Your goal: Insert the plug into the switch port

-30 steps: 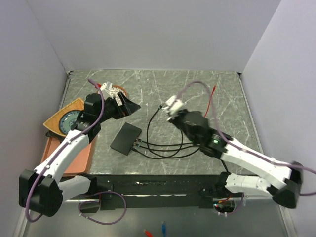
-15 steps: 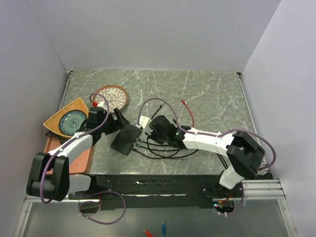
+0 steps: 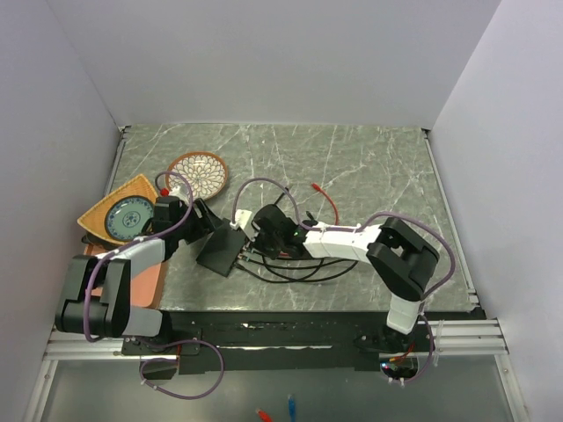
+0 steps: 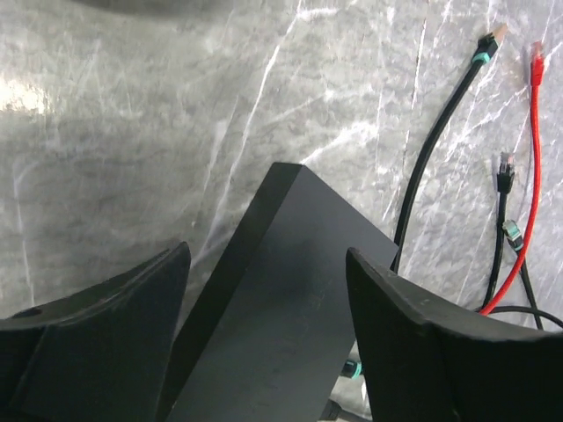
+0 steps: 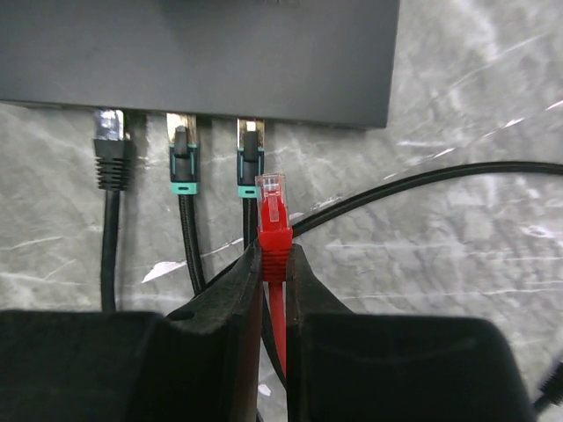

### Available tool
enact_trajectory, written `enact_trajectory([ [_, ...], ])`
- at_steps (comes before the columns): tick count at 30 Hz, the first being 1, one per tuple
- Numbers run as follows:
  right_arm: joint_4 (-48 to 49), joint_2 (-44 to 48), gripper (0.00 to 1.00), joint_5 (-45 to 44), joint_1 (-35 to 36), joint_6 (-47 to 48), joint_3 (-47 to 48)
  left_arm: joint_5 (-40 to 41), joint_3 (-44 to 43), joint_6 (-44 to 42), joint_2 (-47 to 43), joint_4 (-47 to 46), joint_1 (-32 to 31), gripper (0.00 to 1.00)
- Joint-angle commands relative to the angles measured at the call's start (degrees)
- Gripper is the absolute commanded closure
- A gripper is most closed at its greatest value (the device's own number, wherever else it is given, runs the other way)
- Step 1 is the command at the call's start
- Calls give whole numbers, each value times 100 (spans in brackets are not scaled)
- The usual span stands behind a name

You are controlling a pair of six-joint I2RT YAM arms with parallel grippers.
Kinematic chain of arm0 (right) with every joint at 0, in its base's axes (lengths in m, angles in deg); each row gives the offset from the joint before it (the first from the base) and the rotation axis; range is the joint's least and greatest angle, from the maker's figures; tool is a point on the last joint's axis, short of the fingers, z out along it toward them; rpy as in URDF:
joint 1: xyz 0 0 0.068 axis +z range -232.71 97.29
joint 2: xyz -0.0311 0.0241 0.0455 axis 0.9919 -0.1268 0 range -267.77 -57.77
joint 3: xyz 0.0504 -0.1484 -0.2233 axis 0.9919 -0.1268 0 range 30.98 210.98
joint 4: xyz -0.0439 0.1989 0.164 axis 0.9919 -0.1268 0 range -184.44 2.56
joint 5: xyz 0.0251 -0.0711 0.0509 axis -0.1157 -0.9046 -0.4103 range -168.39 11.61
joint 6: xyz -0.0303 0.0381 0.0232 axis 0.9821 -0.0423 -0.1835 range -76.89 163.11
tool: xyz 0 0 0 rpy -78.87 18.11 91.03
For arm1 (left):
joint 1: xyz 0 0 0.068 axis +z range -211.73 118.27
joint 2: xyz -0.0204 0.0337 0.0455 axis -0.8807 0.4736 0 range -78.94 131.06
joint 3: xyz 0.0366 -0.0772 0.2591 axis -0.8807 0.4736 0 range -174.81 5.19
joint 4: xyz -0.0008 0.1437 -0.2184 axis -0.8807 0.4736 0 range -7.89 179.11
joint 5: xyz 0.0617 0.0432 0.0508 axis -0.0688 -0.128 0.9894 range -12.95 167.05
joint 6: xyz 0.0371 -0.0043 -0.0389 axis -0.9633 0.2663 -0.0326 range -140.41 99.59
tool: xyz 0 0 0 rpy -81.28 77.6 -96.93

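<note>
The switch (image 3: 222, 251) is a flat black box lying left of the table's centre. My left gripper (image 3: 209, 230) is open and straddles the switch's far end (image 4: 290, 308), one finger on each side; the right finger overlaps its right edge. My right gripper (image 5: 274, 255) is shut on the red plug (image 5: 274, 215), whose clear tip points at the switch's socket edge (image 5: 202, 53) and stops just short of it. The tip sits right in front of a plugged-in teal-collared connector (image 5: 251, 158). In the top view the right gripper (image 3: 255, 241) is at the switch's right edge.
Two more cables are plugged in: a black one (image 5: 112, 154) and a teal-collared one (image 5: 182, 158). Black cable loops (image 3: 290, 268) lie by the switch. The red cable's free end (image 3: 315, 186) lies further back. A round patterned dish (image 3: 197, 174), a teal plate (image 3: 119, 215) and an orange tray (image 3: 141, 281) sit at the left.
The right arm has swung left and down from mid-table, bringing the red plug up to the switch's sockets. The left gripper has dropped over the switch and its jaws have narrowed.
</note>
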Motion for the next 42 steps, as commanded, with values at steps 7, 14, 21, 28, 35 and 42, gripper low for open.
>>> enact_trajectory([
  [7, 453, -470, 100, -256, -185, -414, 412, -526, -19, -46, 427, -534, 57, 42],
  [14, 568, -549, 100, -239, -300, -468, 446, -614, -63, -28, 638, -613, 57, 42],
  [21, 409, -629, 100, 201, -291, -397, 500, -667, -80, -19, 682, -622, 57, 45],
  [28, 163, -795, 100, 359, -291, -459, 648, -728, -89, 16, 735, -648, 57, 48],
  [35, -4, -883, 100, 219, -291, -503, 710, -799, -80, 60, 717, -674, 48, 49],
  [42, -162, -998, 100, 104, -300, -477, 851, -851, -98, 78, 752, -709, 57, 48],
])
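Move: The switch's empty port, for the red plug already in the right fingers, lies about 4 cm ahead and 4 cm left of that hand, 2 cm lower. The nearest teal-collared plug sits 1 cm ahead and 4 cm left of it, the next one 1 cm back and 5 cm left. From the left hand, the switch's middle is roughly 5 cm back, 2 cm right and 2 cm down; the patterned plate lies 12 cm ahead and 5 cm left. The left fingers close about a quarter of their range around the switch's left edge, one against its side, the other onto the top, while that hand sinks nearly 2 cm and shifts 1 cm right. Still pinching the red plug, the right hand goes forward some 3 cm past the neighbouring teal-collared plug, sinking 2 cm, then eases 1 cm left to bring the tip to the empty port's mouth. ##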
